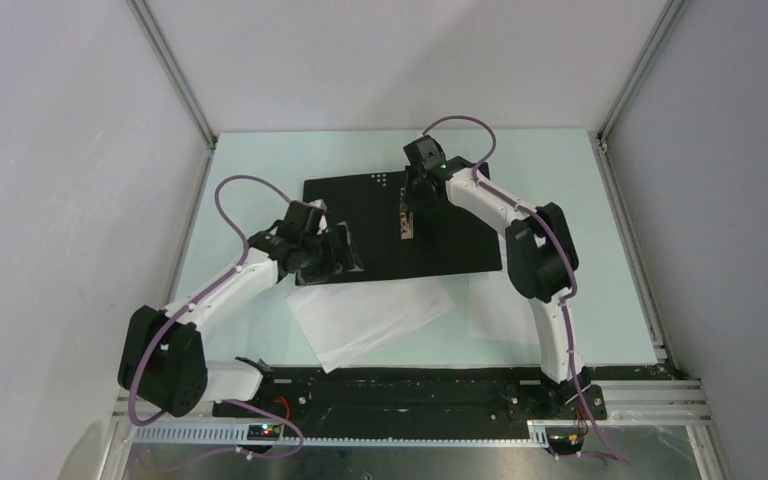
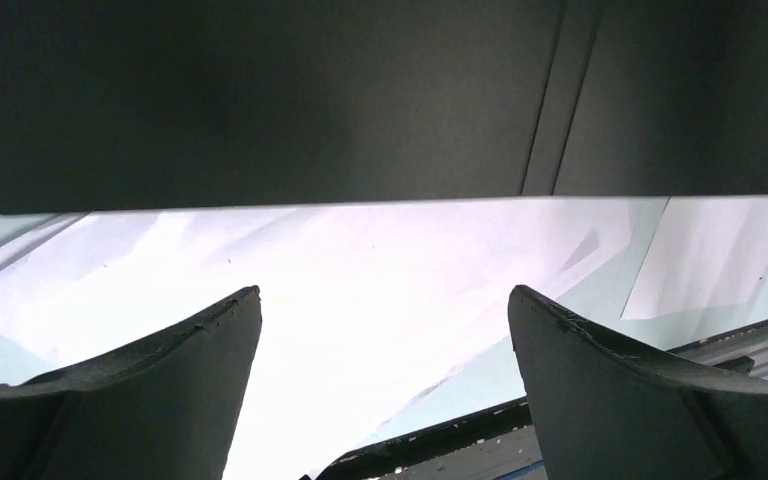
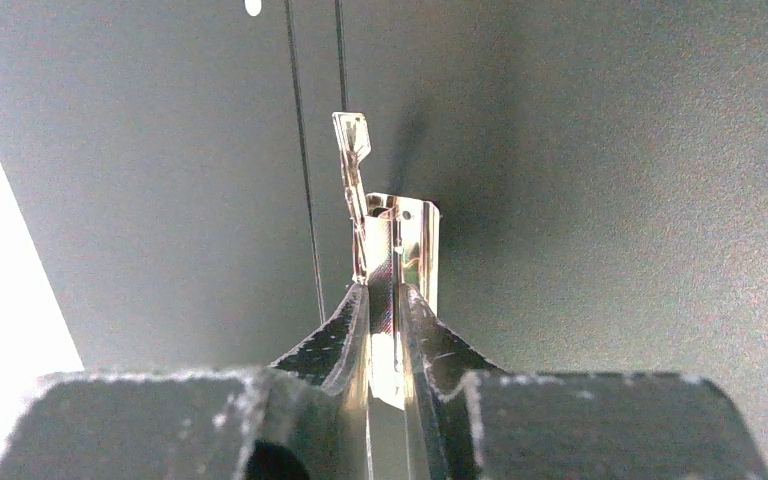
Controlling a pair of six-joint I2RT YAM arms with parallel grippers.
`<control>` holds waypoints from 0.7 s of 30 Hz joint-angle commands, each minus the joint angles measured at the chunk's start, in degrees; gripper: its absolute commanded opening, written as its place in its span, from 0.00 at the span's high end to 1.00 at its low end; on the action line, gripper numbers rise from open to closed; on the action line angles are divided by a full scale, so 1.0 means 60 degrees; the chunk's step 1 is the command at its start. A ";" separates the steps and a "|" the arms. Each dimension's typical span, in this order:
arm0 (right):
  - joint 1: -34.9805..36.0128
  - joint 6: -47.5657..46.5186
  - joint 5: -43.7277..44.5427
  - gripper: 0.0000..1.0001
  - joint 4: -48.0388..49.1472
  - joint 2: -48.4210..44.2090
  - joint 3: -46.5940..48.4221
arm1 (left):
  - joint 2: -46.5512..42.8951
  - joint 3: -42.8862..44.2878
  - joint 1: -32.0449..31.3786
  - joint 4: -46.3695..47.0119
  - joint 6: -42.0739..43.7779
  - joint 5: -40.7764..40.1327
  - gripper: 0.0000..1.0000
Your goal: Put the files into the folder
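The folder (image 1: 440, 235) lies open on the table with its black inside up. My right gripper (image 1: 410, 207) stands over the folder's middle, shut on the metal clip (image 3: 400, 235), whose lever is raised between the fingers of the right gripper (image 3: 384, 290). One white file (image 1: 370, 318) lies skewed on the table just before the folder's near edge. A second file (image 1: 495, 305) lies to its right, partly under my right arm. My left gripper (image 1: 332, 250) hovers at the folder's near left corner, wide open and holding nothing. Between the tips of the left gripper (image 2: 385, 292) show the first file (image 2: 360, 260) and the folder's edge (image 2: 260, 110).
The pale green table (image 1: 600, 220) is walled by grey panels on the left, back and right. A black rail (image 1: 410, 390) with the arm bases runs along the near edge. My right arm's elbow (image 1: 540, 250) hangs over the folder's right edge.
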 commanded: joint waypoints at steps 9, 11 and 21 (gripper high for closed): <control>-0.0945 -0.0684 -0.1087 0.99 0.0330 0.2052 0.2588 | -0.0231 0.0688 0.0448 -0.0421 0.0671 0.0038 0.02; -0.1027 -0.0761 -0.1145 0.91 0.0243 0.2279 0.2899 | -0.0116 0.0738 0.0562 -0.0439 0.0719 0.0026 0.02; -0.1249 -0.0658 -0.1119 0.22 -0.0236 0.1213 0.2265 | 0.0313 0.0702 0.1433 -0.0244 0.0123 -0.1414 0.02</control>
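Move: The right gripper already grips the open folder's clip, which reaches about 2 cm back of it. The clip's landing spot on bare table lies some 7 cm ahead, 2 to the right and 6 below; the files lie 21 cm back, 8 left, the printed sheet 15 back, 25 right, both 7 below. From the left gripper, the files lie about 4 cm back, 8 right and 7 below, with the clip 15 ahead, 17 right, nearly level. Carry the folder by its clip with the right gripper about 7 cm forward, away from the files, drifting slightly right and sinking some 4.5 cm to lay it down. As it stops, open the fingers to let go of the clip and rise about 1 cm. Meanwhile, bring the wide-open left gripper about 4 cm left and 2 forward, empty. ##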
